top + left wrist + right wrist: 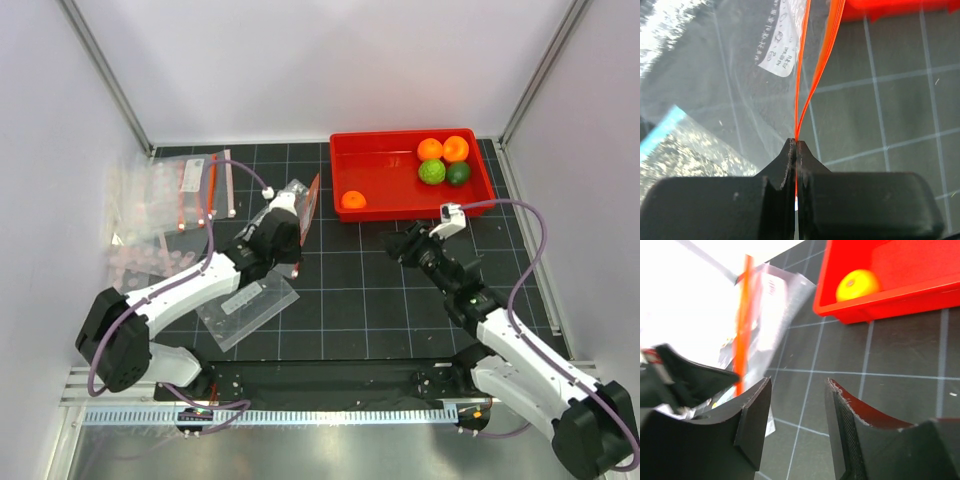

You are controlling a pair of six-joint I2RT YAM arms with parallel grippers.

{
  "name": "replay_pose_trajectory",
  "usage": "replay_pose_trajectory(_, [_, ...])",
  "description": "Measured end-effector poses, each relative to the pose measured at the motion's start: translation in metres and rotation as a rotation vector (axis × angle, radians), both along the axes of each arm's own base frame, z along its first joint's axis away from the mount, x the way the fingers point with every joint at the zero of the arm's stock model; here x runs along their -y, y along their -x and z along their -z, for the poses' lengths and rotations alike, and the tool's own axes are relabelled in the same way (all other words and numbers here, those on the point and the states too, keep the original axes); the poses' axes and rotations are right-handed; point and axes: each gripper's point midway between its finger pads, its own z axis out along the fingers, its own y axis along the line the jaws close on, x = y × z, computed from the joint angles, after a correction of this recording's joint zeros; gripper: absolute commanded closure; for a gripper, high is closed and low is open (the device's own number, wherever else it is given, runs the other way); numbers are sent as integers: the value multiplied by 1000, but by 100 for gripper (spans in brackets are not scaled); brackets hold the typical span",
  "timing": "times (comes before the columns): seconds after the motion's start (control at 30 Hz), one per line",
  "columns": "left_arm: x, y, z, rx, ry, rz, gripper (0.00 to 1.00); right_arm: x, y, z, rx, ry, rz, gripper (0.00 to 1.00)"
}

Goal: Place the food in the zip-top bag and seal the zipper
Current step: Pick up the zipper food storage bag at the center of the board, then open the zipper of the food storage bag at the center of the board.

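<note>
My left gripper [292,203] [796,142] is shut on the red-orange zipper [801,75] [313,200] of the clear zip-top bag [750,90], which hangs upright with its white label [777,55] showing. Beyond the jaws the strip's two halves spread apart. My right gripper [397,241] [799,384] stands open just right of the bag, with nothing between its fingers. The food lies in the red tray [395,170]: one orange fruit [353,200] [857,284] near the front left, two orange ones [430,149] [456,148], a bumpy light green one [432,172] and a dark green one [458,174].
A second clear pouch [245,305] with a teal-blue edge [660,131] lies flat on the black grid mat below the left gripper. A pile of clear bags [165,200] sits at the back left. White walls enclose the table.
</note>
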Motion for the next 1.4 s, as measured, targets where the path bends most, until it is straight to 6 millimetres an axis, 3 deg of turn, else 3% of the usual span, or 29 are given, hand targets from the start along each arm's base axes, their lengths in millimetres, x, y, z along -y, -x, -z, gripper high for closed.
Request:
replay_pose_trajectory(0.1, [0, 14, 27, -41, 13, 42, 100, -13, -2, 4, 0, -9, -62, 46])
replay_pose_trajectory(0.17, [5, 20, 33, -50, 23, 66, 100, -21, -3, 11, -12, -11, -102, 45])
replay_pose_trajectory(0.33, [34, 23, 16, 8, 100, 133, 100, -37, -4, 27, -49, -9, -173, 45])
replay_pose_trajectory(0.57, [64, 45, 6, 42, 132, 215, 100, -51, -3, 40, -75, -5, -228, 45])
replay_pose_trajectory(1.03, [84, 57, 10, 61, 85, 260, 100, -61, 1, 36, -47, 2, -264, 45])
replay_pose_trajectory(1.4, [102, 66, 5, 91, 47, 303, 100, -63, 1, 51, -84, 30, -262, 46])
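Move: The left hand already pinches the zip-top bag by the near end of its orange zipper; the right gripper it is bringing the bag to waits some 20 cm to its right, about level forward and roughly 4 cm higher. The flat bag on the board lies about 7 cm back and 12 cm left. From the right hand, the middle of the orange zipper is about 17 cm left, 5 cm farther out, near its own height; the red bin's middle is roughly 20 cm ahead and 10 cm right. Keeping its pinch on the zipper's near end, the left hand carries the bag about 10 cm right and some 6 cm back towards the right gripper, dipping briefly at first and turning clockwise. The right hand, fingers staying half open, comes left to meet the zipper and sinks about 5 cm, turning some 15 degrees counter-clockwise. Its tips end close by the orange strip; a touch can't be made out. ##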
